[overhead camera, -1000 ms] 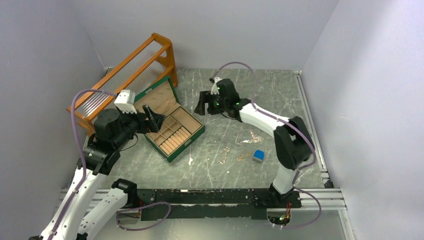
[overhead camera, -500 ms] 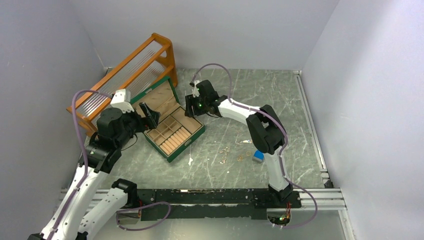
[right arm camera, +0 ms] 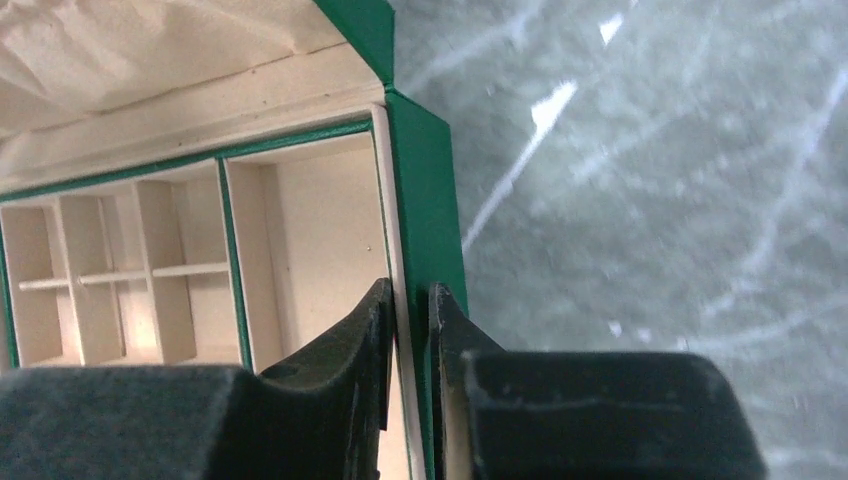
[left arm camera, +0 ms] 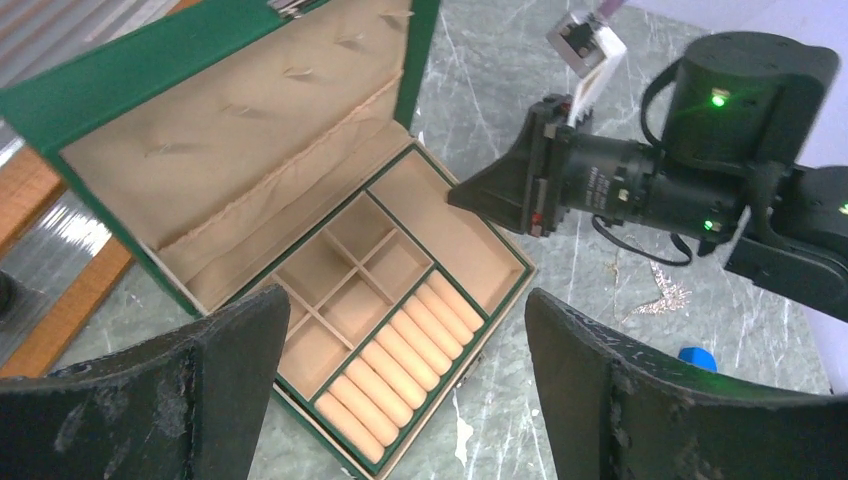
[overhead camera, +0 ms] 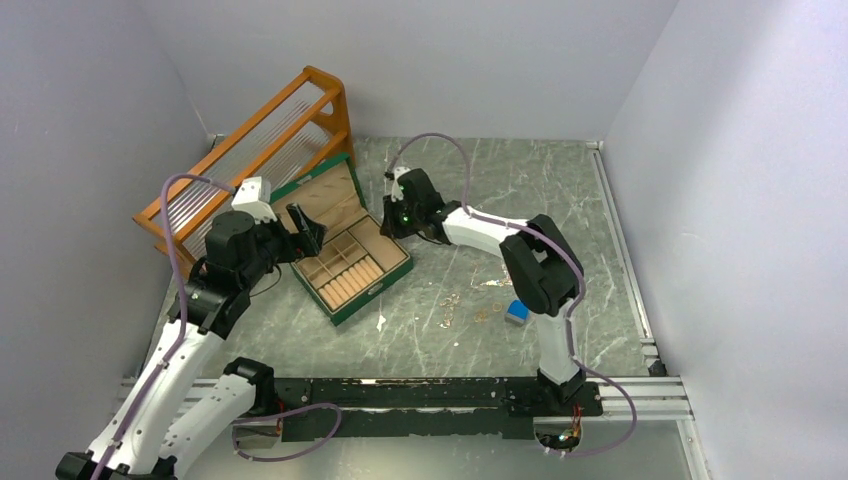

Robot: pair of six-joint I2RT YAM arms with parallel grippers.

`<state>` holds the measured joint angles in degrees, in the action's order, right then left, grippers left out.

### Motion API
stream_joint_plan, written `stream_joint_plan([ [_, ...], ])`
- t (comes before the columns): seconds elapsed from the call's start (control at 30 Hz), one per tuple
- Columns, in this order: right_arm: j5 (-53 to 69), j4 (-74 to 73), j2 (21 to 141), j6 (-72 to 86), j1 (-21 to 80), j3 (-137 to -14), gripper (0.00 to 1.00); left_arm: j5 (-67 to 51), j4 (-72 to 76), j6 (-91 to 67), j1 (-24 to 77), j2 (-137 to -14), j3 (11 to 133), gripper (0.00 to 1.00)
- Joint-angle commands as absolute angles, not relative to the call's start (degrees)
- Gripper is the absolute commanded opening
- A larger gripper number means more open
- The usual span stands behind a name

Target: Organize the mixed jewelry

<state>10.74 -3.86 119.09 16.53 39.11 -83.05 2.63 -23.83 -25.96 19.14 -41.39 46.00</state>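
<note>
The mixed jewelry point(overhead camera: 450, 305) lies as several tiny gold pieces scattered on the marble table, right of the open green box point(overhead camera: 345, 300); one cluster point(left arm camera: 665, 295) shows in the left wrist view. My right gripper point(overhead camera: 388, 222) is shut on the box's right wall point(right arm camera: 425, 180), one finger inside the large compartment and one outside point(right arm camera: 408, 300). My left gripper point(overhead camera: 305, 235) hangs open above the box's left side, nothing between its fingers point(left arm camera: 405, 300). The box's compartments and ring rolls point(left arm camera: 410, 350) look empty.
A wooden rack point(overhead camera: 250, 150) stands behind the box's raised lid point(left arm camera: 230, 130), at the back left. A small blue block point(overhead camera: 517, 312) lies right of the jewelry. Side walls bound the table.
My right arm dropped a little from right beside the box, and its jaws went from open to shut on the box's wall. The left arm barely shifted.
</note>
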Motion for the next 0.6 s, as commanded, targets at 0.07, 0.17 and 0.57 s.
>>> stream_joint_plan([
  [0.07, 2.1, 1.5, 109.0, 22.3, 39.0, -70.2, 0.10, 0.5, -19.2, -26.1, 19.4, -43.5, 45.3, 0.92],
  [0.17, -2.6, 3.0, 104.8, 26.6, 39.2, -63.8, 0.09, -0.5, -18.2, -26.8, 19.4, -44.7, 44.9, 0.91],
  [0.57, -9.7, 3.4, 96.4, 45.0, 43.6, -51.3, 0.11, 5.1, -22.0, -33.5, 19.4, -47.2, 43.2, 0.91],
])
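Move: With the right fingers already shut on the middle of the jewelry box's right wall, the box tray's middle is about 8 cm left of that hand, 9 cm back and a few cm lower. The nearer gold chains lie some 14 cm right and 19 cm back on the table, the blue block roughly 28 cm right and 20 cm back. From the open left hand, the tray is about 9 cm right, 4 cm ahead and 22 cm below. Dragging the jewelry box by its right wall, the right hand keeps its pinch and goes about 8 cm right and 6 cm back at a level height, the rightward part dying out at the end, towards the chains. It turns some 25 degrees clockwise with the box. Meanwhile the empty left hand stays open and sinks about 3 cm, easing forward and right over the box. ##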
